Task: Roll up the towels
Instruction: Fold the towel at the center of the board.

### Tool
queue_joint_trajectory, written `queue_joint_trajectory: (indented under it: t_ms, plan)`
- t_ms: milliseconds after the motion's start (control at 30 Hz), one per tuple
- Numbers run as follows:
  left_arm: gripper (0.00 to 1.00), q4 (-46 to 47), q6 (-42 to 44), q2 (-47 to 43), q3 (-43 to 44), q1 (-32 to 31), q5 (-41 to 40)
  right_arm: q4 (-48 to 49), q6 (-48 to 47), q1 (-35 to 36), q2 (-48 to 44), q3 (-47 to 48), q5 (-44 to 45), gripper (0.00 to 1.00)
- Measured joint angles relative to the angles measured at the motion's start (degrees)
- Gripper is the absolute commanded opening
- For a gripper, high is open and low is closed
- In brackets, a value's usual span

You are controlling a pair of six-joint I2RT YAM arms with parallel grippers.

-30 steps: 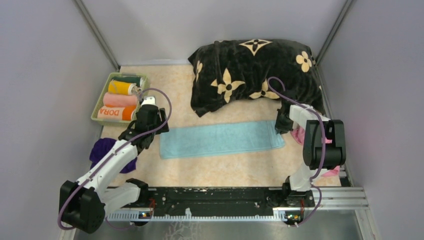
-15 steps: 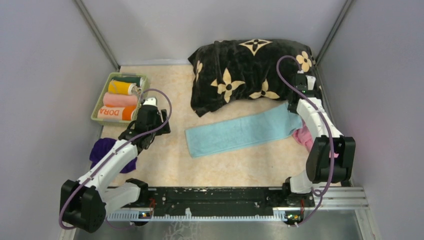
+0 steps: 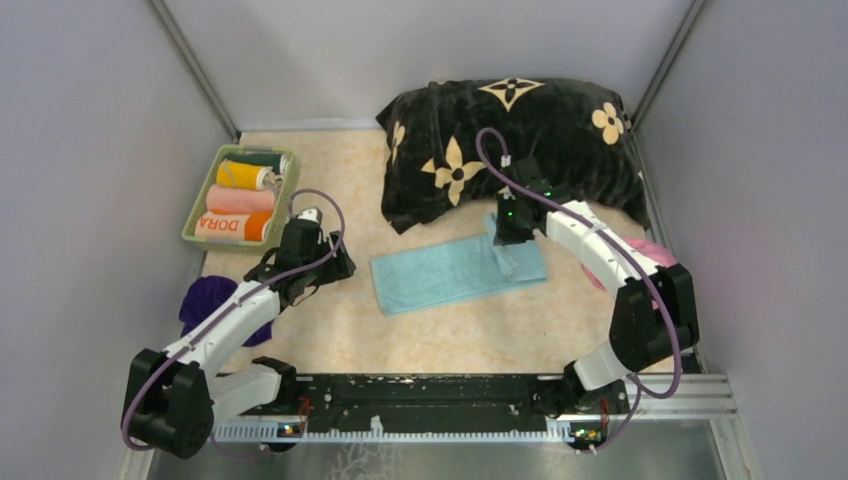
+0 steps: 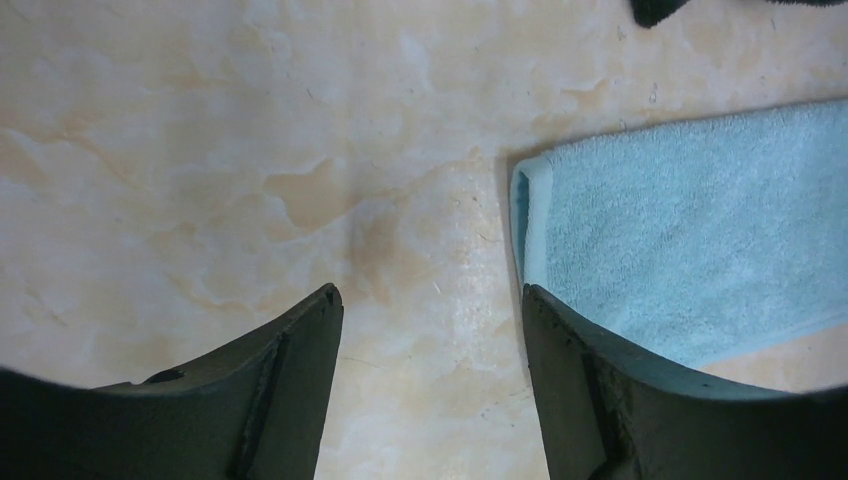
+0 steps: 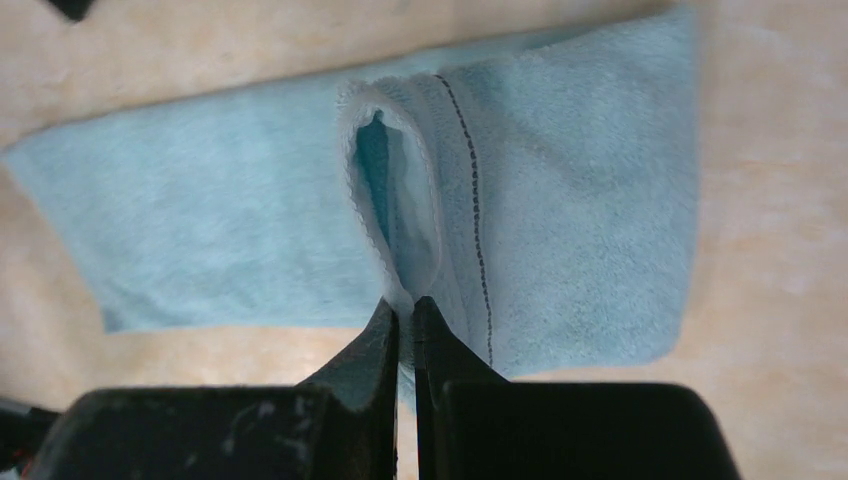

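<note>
A light blue towel (image 3: pixel 440 275) lies on the table, its right end folded back over itself. My right gripper (image 5: pixel 405 305) is shut on that folded-over edge of the light blue towel (image 5: pixel 560 190), above the towel's right half (image 3: pixel 507 248). My left gripper (image 4: pixel 430 300) stands open over bare table just left of the towel's left end (image 4: pixel 680 230); nothing is between its fingers (image 3: pixel 335 268). A dark purple towel (image 3: pixel 205 300) lies crumpled under the left arm. A pink towel (image 3: pixel 650 250) shows behind the right arm. Rolled towels (image 3: pixel 240 200) fill a tray.
A green tray (image 3: pixel 196 210) at the back left holds several rolled towels, one orange with "DORA". The big black cushion (image 3: pixel 510 140) with beige flowers lies at the back, close behind the right gripper. Grey walls close in both sides.
My right gripper carried the towel's right end up toward the cushion, then left over the towel, folding it back. The towel slid right and looks shorter. My left gripper shifted slightly right.
</note>
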Motion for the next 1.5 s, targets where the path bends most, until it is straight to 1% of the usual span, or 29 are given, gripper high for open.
queue_joint_trajectory:
  t_ms: [133,300,433,567,667,800,1100,1500]
  plan:
    - [0.69,0.04,-2.4,0.74,-1.01,0.0,2.99,1.7,3.32,6.82,2.21,0.98,-5.09,0.0]
    - [0.68,1.36,-4.92,1.92,-2.12,0.0,7.08,6.05,8.24,14.21,5.25,2.51,-8.96,0.0]
    - [0.66,2.67,-6.88,4.04,-3.17,0.0,10.73,10.45,12.59,18.97,7.48,3.58,-10.62,0.0]
    - [0.62,4.72,-8.76,5.27,-4.85,0.0,13.49,13.9,16.22,22.05,9.55,4.26,-11.26,0.0]
    - [0.58,6.1,-9.77,6.43,-5.73,0.0,15.08,15.96,18.12,23.67,12.5,5.29,-11.26,0.0]
    - [0.5,7.82,-10.82,8.39,-6.23,-0.02,17.07,17.22,19.96,25.22,15.45,5.68,-11.06,0.0]
    - [0.37,10.93,-12.22,10.95,-7.17,-0.09,19.65,18.25,22.08,26.82,19.56,7.98,-10.38,0.0]
    - [0.26,14.88,-13.46,14.03,-7.54,-0.96,21.4,18.97,22.71,27.87,20.7,10.6,-9.29,0.0]
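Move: Below the open left hand, the light-blue towel's left end lies about 8 cm to its right, 4 cm back and 7 cm down. The basket of rolls is roughly 26 cm left and 15 cm ahead; the purple towel some 29 cm left and 12 cm back. For the right hand, already gripping the light-blue towel's other end, that left end is about 31 cm left, 8 cm back and 11 cm below; the dark pillow is some 22 cm straight ahead. Carrying the pinched end leftward by about 25 cm, the right hand sweeps over the light-blue towel towards its left end, quickly then easing off, drifting about 5 cm back and turning some 25 degrees, its left side rising. The left hand goes right and down, each about 7 cm, and slightly back, tips and rolls, and narrows its fingers around the edge of the towel's left end. ##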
